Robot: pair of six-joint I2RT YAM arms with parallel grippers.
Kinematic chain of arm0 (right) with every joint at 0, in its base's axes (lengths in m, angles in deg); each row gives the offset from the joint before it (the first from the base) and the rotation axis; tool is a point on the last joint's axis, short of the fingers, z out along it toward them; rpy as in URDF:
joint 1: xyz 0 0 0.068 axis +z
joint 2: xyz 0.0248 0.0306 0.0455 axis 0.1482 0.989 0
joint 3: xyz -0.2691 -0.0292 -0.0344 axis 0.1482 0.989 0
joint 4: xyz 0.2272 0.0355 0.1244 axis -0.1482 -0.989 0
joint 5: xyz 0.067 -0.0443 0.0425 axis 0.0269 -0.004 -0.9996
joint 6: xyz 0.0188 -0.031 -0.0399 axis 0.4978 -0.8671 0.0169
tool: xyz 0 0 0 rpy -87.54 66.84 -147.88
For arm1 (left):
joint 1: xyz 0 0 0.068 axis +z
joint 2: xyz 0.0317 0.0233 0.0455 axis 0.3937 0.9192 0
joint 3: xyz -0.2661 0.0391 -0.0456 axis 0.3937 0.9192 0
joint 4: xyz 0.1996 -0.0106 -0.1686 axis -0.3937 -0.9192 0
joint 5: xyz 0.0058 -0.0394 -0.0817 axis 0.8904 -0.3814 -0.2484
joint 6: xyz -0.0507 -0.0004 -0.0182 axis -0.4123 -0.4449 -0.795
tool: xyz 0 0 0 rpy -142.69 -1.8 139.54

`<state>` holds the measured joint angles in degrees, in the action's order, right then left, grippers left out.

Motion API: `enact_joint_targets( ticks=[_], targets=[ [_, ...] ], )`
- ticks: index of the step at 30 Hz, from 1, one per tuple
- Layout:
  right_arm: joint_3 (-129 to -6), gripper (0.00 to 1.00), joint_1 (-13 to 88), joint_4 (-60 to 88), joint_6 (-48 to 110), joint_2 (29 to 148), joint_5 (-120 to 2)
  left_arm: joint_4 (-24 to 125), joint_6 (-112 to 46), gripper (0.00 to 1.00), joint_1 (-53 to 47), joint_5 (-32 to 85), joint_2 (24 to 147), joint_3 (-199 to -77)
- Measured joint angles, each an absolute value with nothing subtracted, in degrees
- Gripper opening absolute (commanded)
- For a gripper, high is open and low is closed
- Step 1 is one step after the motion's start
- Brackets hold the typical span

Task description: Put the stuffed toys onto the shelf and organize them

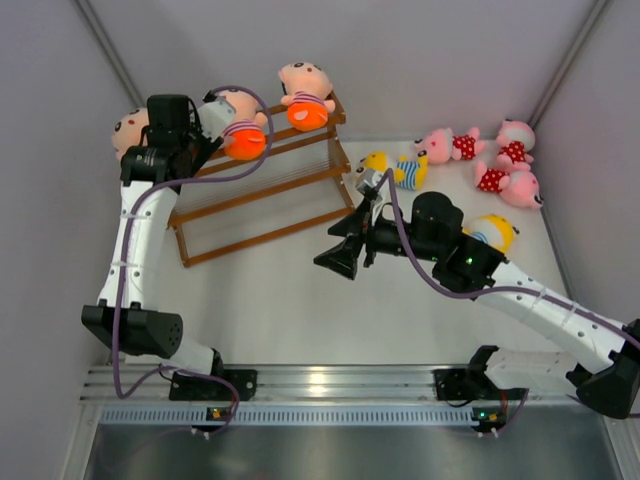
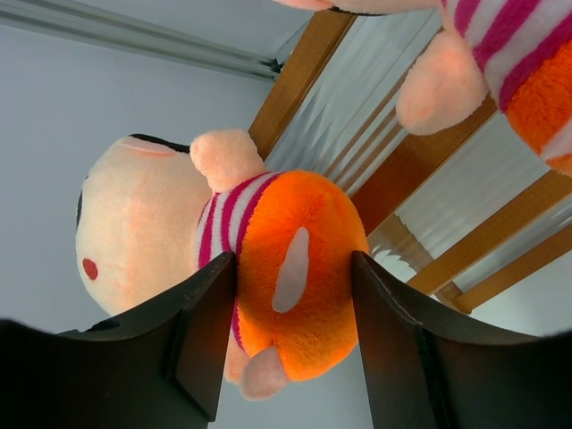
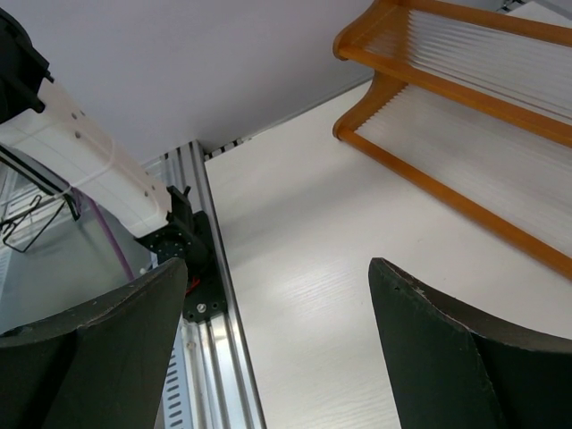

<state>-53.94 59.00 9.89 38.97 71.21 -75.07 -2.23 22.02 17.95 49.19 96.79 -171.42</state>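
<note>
The shelf (image 1: 262, 190) (image 2: 299, 67) (image 3: 451, 201) stands at the back left. Two peach-faced stuffed toys in orange shorts (image 1: 305, 97) (image 1: 243, 128) sit on its top tier. A third (image 1: 128, 128) (image 2: 295, 259) is at the tier's left end, and my left gripper (image 1: 165, 135) (image 2: 295, 268) is closing on its orange shorts. My right gripper (image 1: 340, 262) (image 3: 277, 277) hangs open over bare table in front of the shelf, holding nothing. On the table at the right lie a yellow doll (image 1: 395, 168), three pink dolls (image 1: 445, 145) (image 1: 515, 140) (image 1: 510, 185), and another yellow doll (image 1: 492, 232) partly hidden by my right arm.
Grey enclosure walls stand close on the left, back and right. A metal rail (image 1: 320, 380) (image 3: 210, 357) runs along the near table edge with both arm bases on it. The left arm's base (image 3: 183, 241) shows in the right wrist view.
</note>
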Motion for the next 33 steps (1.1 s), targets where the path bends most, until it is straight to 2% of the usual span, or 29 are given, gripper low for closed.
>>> enact_joint_targets(
  ticks=[2, 3, 8, 9, 11, 20, 32, 33],
  targets=[
    [-53.9, 0.83, 59.0, 9.9, 39.0, 71.2, -75.0, -1.9, 22.3, 0.53, 18.1, 49.0, 96.8, -171.4],
    [-53.9, 0.83, 59.0, 9.9, 39.0, 71.2, -75.0, -1.8, 22.4, 0.46, 18.1, 48.9, 96.8, -171.4],
    [-52.5, 0.83, 59.0, 10.0, 39.1, 70.0, -74.9, -1.5, 23.0, 0.19, 18.4, 47.4, 96.7, -171.2],
    [-52.4, 0.83, 59.0, 9.8, 39.2, 69.9, -74.9, -1.4, 23.3, 0.07, 18.5, 46.8, 96.6, -171.1],
    [-52.4, 0.83, 59.0, 9.9, 39.1, 69.6, -74.7, -1.2, 24.2, 0.00, 18.7, 44.9, 95.8, -170.1],
    [-52.4, 0.83, 59.0, 9.9, 39.0, 69.1, -74.6, -1.9, 35.8, 0.00, 18.9, 34.1, 87.0, -162.6],
    [-52.2, 0.83, 59.0, 10.1, 39.0, 69.1, -74.4, -4.5, 54.5, 0.02, 25.9, 27.9, 88.1, -163.8],
    [-52.1, 0.83, 59.0, 10.3, 39.0, 69.1, -74.4, -5.2, 55.2, 0.06, 26.2, 27.5, 88.7, -164.6]
  ],
)
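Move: The striped, orange-bottomed stuffed toy at the shelf's left end already has its bottom between the left hand's open fingers; its middle is roughly 5 cm ahead, 4 cm left and 1 cm higher. The middle toy sits about 15 cm right and 5 cm farther out than the hand, level in height, the third about 33 cm right and 10 cm ahead. From the idle right hand, the left-end toy is some 47 cm left, 27 cm ahead and 2 cm up. The left fingers close almost fully on the toy's orange bottom and pinch it. Keeping that grip, the hand draws back and to the right about 3 cm each, then slides some 3 cm back to the left at nearly the same height, turning almost 30 degrees clockwise throughout and rolling its left side up late on. ##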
